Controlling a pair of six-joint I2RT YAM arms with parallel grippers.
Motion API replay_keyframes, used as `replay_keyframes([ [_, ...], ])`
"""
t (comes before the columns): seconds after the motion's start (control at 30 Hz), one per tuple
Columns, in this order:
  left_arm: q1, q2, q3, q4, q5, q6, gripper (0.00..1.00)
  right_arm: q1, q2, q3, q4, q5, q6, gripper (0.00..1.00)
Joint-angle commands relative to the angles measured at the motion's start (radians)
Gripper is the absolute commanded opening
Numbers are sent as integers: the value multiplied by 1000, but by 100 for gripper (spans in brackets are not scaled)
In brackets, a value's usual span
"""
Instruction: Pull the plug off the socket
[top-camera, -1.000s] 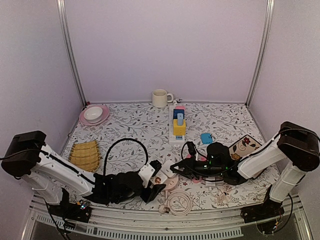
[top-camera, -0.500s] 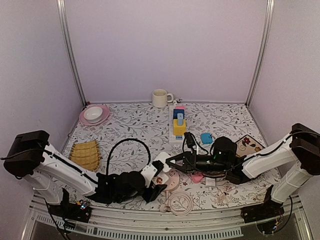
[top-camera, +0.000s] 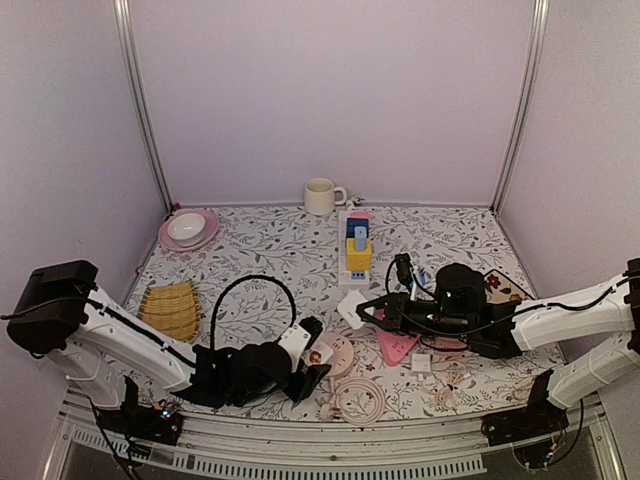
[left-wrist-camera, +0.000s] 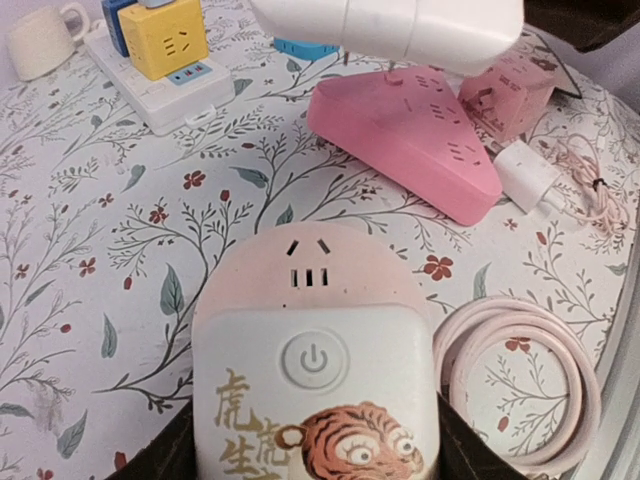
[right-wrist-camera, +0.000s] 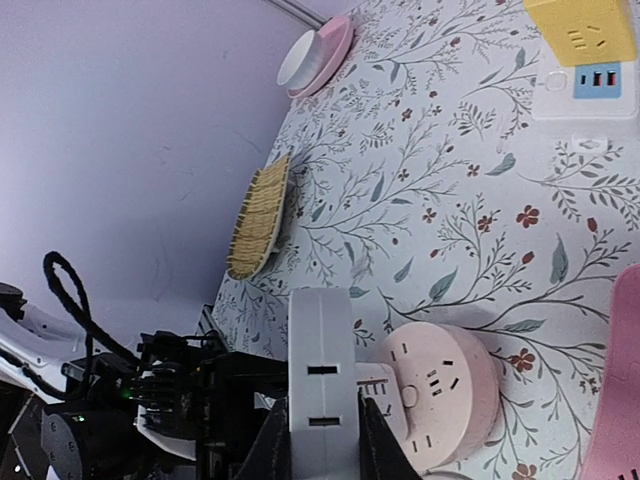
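Observation:
The socket (left-wrist-camera: 315, 330) is a round pink base with a white tiger-print panel and a power button. It lies on the table, and my left gripper (left-wrist-camera: 315, 455) is shut on its white panel, one dark finger on each side. In the top view the socket (top-camera: 336, 352) sits near the front edge. The plug (right-wrist-camera: 322, 375), a white block with two slots, is clamped in my right gripper (right-wrist-camera: 322, 445). The plug (top-camera: 351, 308) hangs clear of the socket, above it and a little to the right. From the left wrist the plug (left-wrist-camera: 390, 30) floats at the top.
A pink triangular power strip (top-camera: 398, 347), a white charger (left-wrist-camera: 530, 180) and a coiled pink cable (top-camera: 358, 403) lie beside the socket. Farther back are a white power strip with a yellow cube (top-camera: 355, 252), a mug (top-camera: 320, 196), a plate with a bowl (top-camera: 188, 230) and a wicker tray (top-camera: 170, 310).
My right gripper has risen and drawn back to the right with the plug, which has come away from the socket. The left gripper has kept the socket in place.

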Motion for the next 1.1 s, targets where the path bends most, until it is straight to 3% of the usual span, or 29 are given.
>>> replay_keyframes([
  [0.0,17,-31,1,-7,-55,-31,41,-3,-22,58,-232,143,-85,7],
  [0.13,16,-41,-4,-28,-92,-67,41,-2,22,65,-252,155,-109,8],
  [0.4,33,-48,23,-229,-235,-263,42,26,137,115,-252,167,-117,8],
  [0.63,32,-87,-13,-225,-254,-304,42,30,214,136,-251,142,-112,12],
  [0.83,31,-106,-34,-202,-253,-298,41,31,223,146,-251,132,-107,38],
  [1.07,27,-155,-67,-158,-235,-258,41,32,202,154,-260,129,-115,58],
])
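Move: The right hand already holds the white plug; the bare bit of table it is taken to lies some 12 cm below and 1 cm ahead. From this hand, the round pink socket is about 5 cm left and 1 cm back, the cable coil 12 cm back, and the pink triangular socket 9 cm right and 3 cm ahead. The left hand, gripping the tiger cube joined to the round socket, has free table about 3 cm ahead and 6 cm left, with the coil 10 cm back and 9 cm right. The right hand carries the white plug down about 9 cm, first easing slightly forward and right, its left-pointing fingers tipping some 20 degrees steeper, then opens them at table height to let go of the plug beside the pink triangular socket. Meanwhile the left hand keeps its grip on the tiger cube and draws it, round socket and all, about 6 cm left and 3 cm forward at an unchanged height, away from the plug, turning some 20 degrees counter-clockwise. ##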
